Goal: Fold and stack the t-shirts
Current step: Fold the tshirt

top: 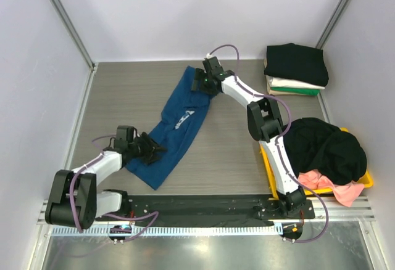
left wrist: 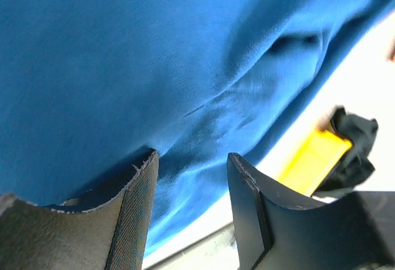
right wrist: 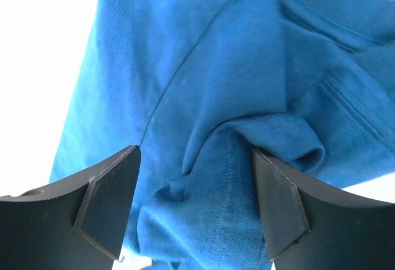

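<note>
A dark blue t-shirt (top: 179,125) with a small white print lies stretched diagonally across the table. My left gripper (top: 154,148) is at its lower left part. In the left wrist view its jaws (left wrist: 192,159) stand apart, with the blue cloth (left wrist: 154,66) just beyond them. My right gripper (top: 200,84) is at the shirt's far end. It is open (right wrist: 194,159) and straddles a bunched fold with a seam (right wrist: 234,177). A folded stack (top: 296,66) with black on top, then white and green, sits at the back right.
A yellow bin (top: 368,180) stands at the right edge, holding a crumpled black shirt (top: 327,150) and a pink one (top: 324,184). The bin (left wrist: 308,159) also shows in the left wrist view. White walls enclose the table on three sides.
</note>
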You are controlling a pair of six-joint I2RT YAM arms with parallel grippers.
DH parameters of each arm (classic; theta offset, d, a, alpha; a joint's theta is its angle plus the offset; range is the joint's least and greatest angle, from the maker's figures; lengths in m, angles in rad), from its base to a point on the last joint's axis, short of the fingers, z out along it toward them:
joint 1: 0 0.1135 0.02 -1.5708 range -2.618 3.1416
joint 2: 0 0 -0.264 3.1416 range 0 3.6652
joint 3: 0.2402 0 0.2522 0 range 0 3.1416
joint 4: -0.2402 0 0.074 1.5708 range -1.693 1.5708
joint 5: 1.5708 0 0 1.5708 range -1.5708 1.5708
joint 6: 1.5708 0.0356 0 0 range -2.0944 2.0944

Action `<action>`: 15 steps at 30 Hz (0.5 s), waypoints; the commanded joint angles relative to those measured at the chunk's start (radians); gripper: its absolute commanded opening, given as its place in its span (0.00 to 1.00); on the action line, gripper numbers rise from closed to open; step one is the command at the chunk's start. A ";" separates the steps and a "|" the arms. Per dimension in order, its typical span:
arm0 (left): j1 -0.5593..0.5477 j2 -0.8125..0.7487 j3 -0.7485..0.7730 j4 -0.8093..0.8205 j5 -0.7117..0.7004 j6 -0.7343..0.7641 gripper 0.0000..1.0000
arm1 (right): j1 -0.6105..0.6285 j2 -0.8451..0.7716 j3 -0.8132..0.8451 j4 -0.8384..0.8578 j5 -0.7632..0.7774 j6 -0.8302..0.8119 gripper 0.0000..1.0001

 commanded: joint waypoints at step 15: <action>-0.286 -0.429 -0.187 -0.126 -0.069 -0.467 0.56 | -0.029 0.345 0.383 0.032 -0.178 0.019 0.78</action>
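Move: The folded t-shirt lies slantwise under both hands: its middle is about 13 cm ahead and 9 cm right of the left hand, and 23 cm back and 13 cm left of the right hand, roughly 1 cm lower. From the right hand, its white print is 20 cm back and 9 cm left, while the folded stack lies 6 cm ahead and 52 cm right. Left hand drags the t-shirt's near end back-right about 9 cm; right hand drags its far end forward-left 7 cm. ##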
